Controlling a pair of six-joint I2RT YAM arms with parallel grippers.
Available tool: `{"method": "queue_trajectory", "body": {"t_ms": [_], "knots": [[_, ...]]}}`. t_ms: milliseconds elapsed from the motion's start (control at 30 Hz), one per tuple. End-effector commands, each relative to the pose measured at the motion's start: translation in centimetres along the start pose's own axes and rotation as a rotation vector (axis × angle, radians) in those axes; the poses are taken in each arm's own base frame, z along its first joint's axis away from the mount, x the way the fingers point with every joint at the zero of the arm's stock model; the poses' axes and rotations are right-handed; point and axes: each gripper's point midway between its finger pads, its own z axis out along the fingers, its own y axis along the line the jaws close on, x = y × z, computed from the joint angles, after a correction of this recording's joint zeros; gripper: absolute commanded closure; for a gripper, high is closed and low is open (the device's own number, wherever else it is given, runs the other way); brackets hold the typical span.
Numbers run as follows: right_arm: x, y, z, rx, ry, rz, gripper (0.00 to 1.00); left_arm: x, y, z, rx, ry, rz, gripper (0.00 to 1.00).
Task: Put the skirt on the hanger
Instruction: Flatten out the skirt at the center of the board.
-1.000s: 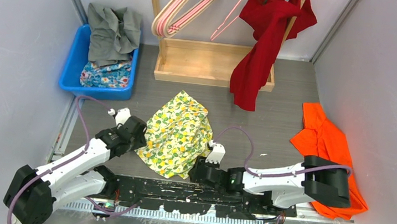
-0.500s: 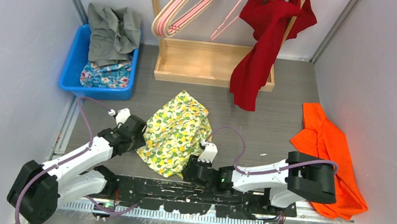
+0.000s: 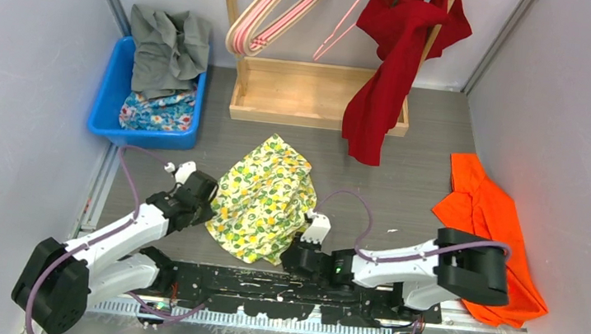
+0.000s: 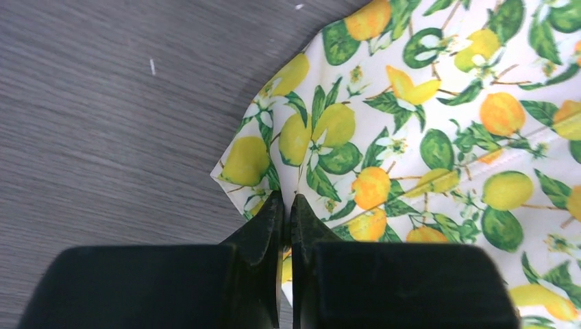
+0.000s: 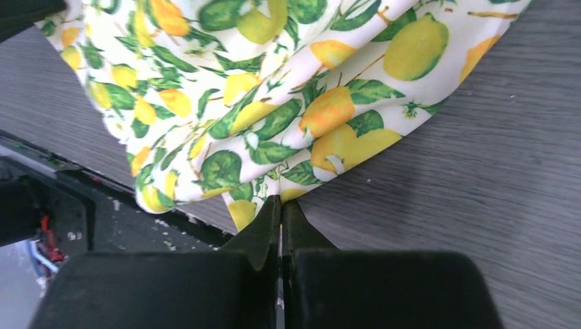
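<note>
The skirt (image 3: 262, 198), white with a lemon and leaf print, lies crumpled on the grey table near the arms. My left gripper (image 3: 206, 208) is shut on the skirt's left edge (image 4: 288, 171). My right gripper (image 3: 296, 252) is shut on the skirt's near right edge (image 5: 294, 157). Both pinch the cloth between their fingertips, low at the table. Pink hangers (image 3: 280, 8) hang from the wooden rack (image 3: 316, 95) at the back.
A red garment (image 3: 389, 69) hangs on the rack's right side. A blue bin (image 3: 109, 98) with grey and floral clothes stands at the back left. An orange garment (image 3: 489, 221) lies at the right. The black base frame (image 3: 295, 295) runs along the near edge.
The right gripper went left toward the skirt's near edge, then drew slightly right with the cloth. The left gripper shifted a little toward the skirt. The skirt's lower edge bunched slightly.
</note>
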Motion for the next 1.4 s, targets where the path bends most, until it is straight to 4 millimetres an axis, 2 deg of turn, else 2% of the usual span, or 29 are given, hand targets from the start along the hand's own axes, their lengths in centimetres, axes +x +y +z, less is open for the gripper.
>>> {"method": "queue_trajectory", "body": {"t_ms": [0, 167, 367, 533, 833, 1000, 1133, 1367], "knots": [[-3.3, 0.4, -2.1, -0.019, -0.09, 0.011, 0.99, -3.1, -2.9, -2.0, 0.102, -0.059, 0.015, 0.97], [-6.3, 1.1, -5.4, -0.055, -0.142, 0.013, 0.99, -4.3, -3.8, -3.5, 0.132, -0.065, 0.039, 0.98], [-9.5, 1.6, -8.8, -0.087, -0.201, 0.01, 0.99, -4.6, -4.1, -4.1, 0.148, -0.068, 0.042, 0.96], [-11.0, 1.5, -10.6, -0.09, -0.227, 0.002, 0.99, -3.8, -3.9, -3.8, 0.142, -0.036, 0.051, 0.85], [-12.3, -1.3, -12.8, -0.08, -0.262, 0.037, 0.99, -2.1, -4.6, -4.4, 0.21, 0.05, 0.07, 0.7], [-12.1, -1.8, -12.8, -0.066, -0.256, 0.029, 0.99, -0.2, -4.3, -4.3, 0.225, 0.117, 0.065, 0.62], [-11.6, -2.2, -12.5, -0.059, -0.243, 0.028, 0.99, 0.6, -4.4, -4.4, 0.239, 0.158, 0.072, 0.61], [-11.6, -3.0, -12.8, -0.058, -0.246, 0.035, 0.99, 1.2, -3.7, -2.3, 0.17, 0.162, 0.071, 0.57]]}}
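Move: The lemon-print skirt lies on the board between the hands, each already pinching an edge of it. Its middle is about 14 cm ahead of the right hand and 8 cm to its left, a couple of centimetres lower; the wooden rack base stands some 45 cm ahead and 3 cm to the right. From the left hand the skirt's middle is roughly 6 cm ahead and 15 cm to the right, the blue bin about 31 cm ahead and 20 cm to the left. The skirt's near right corner stays pinched in the right hand, which lifts it about 13 cm, then increasingly carries it rightward, some 10 cm in all, fingers tipping up about 10 degrees. The left hand, shut on the left corner, first rises about 5 cm, slightly forward and right, then opens and lets go while drawing back, farther right and partly down. ##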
